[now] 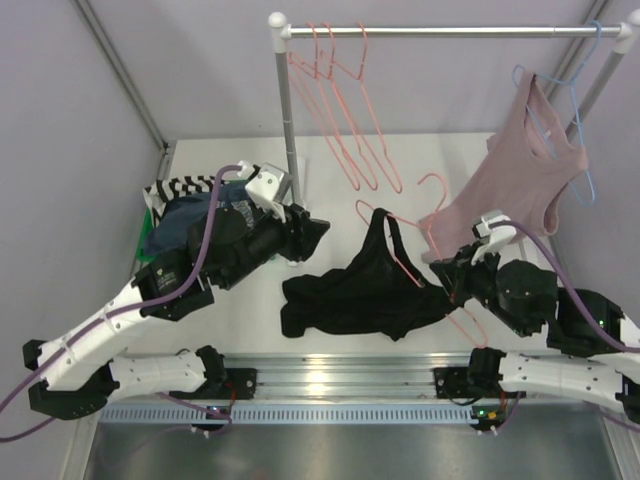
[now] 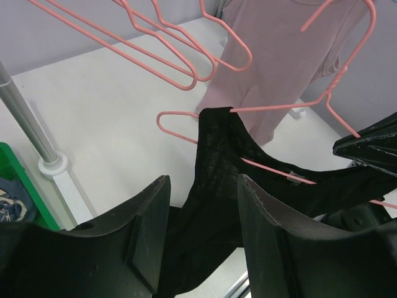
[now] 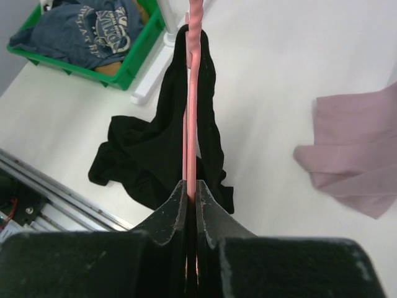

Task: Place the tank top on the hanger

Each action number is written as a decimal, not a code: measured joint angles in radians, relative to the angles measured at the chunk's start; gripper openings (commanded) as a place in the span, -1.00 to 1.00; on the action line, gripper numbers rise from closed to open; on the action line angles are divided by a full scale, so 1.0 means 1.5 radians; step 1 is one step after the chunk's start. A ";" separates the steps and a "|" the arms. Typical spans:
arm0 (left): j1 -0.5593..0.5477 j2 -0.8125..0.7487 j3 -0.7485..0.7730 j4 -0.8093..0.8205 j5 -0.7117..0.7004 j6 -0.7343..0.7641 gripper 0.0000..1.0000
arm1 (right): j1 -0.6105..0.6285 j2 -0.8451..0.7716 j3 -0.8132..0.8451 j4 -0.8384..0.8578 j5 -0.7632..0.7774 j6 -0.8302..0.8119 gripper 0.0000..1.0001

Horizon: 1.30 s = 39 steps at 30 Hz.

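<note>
The black tank top (image 1: 350, 298) hangs over the table, with one strap looped over the left shoulder of the salmon-pink hanger (image 1: 405, 262). That hanger is lifted and tilted, its hook toward the rack. My right gripper (image 3: 192, 186) is shut on the hanger's wire (image 3: 193, 93), and the black fabric (image 3: 149, 155) hangs down on both sides of it. My left gripper (image 1: 315, 232) hovers left of the strap, open and holding nothing. In the left wrist view the tank top (image 2: 217, 161) shows beyond my left gripper (image 2: 201, 186), draped on the hanger (image 2: 177, 115).
A clothes rack (image 1: 285, 110) stands at the back with spare pink hangers (image 1: 345, 110) on its rail. A dusty-pink tank top (image 1: 515, 170) hangs on a light blue hanger at the right. A green bin (image 3: 133, 62) of folded clothes sits at the left.
</note>
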State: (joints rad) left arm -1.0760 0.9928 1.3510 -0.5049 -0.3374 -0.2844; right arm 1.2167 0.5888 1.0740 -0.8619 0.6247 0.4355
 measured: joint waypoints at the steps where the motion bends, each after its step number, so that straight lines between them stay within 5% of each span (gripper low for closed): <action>1: 0.000 0.000 0.002 -0.002 0.000 0.000 0.04 | 0.000 0.002 0.003 -0.008 0.009 0.005 -1.00; 8: 0.000 0.004 0.019 -0.011 0.001 0.009 0.04 | -0.036 0.072 0.033 -0.029 0.039 0.010 -1.00; 20: 0.000 0.021 0.026 -0.023 0.016 0.034 0.04 | -0.459 0.158 0.079 0.025 -0.225 -0.092 -1.00; 39: 0.000 0.065 0.061 -0.030 0.058 0.067 0.05 | -0.750 0.310 0.321 0.044 -0.460 -0.158 -1.00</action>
State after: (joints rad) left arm -1.0760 1.0897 1.4422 -0.5495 -0.2497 -0.1837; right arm 0.0921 1.0542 1.5558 -0.7956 -0.0654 0.1989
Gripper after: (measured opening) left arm 0.524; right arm 0.024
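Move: The right hand already pinches the pink hanger with the black tank top on it. The free stretch of rail this is being carried to lies about 33 cm ahead, 8 cm to its right and 28 cm higher. The hanging pink top's middle is roughly 25 cm ahead and 18 cm right, level with the hand; the empty pink hangers are 33 cm ahead, 20 cm left, 15 cm up. From the left hand, that rail stretch is about 28 cm ahead, 33 cm right, 19 cm up. Keeping its shut grip on the hanger's arm, the right hand carries hanger and tank top outward towards the free right part of the rail, about 15 cm forward and 10 cm to its right, turning clockwise by a good 20 degrees. It dips a couple of centimetres while first heading out, then climbs steadily to end some 9 cm above its start, while the left hand, half open and empty, stays near its place and eases only about 2 cm to the right. ##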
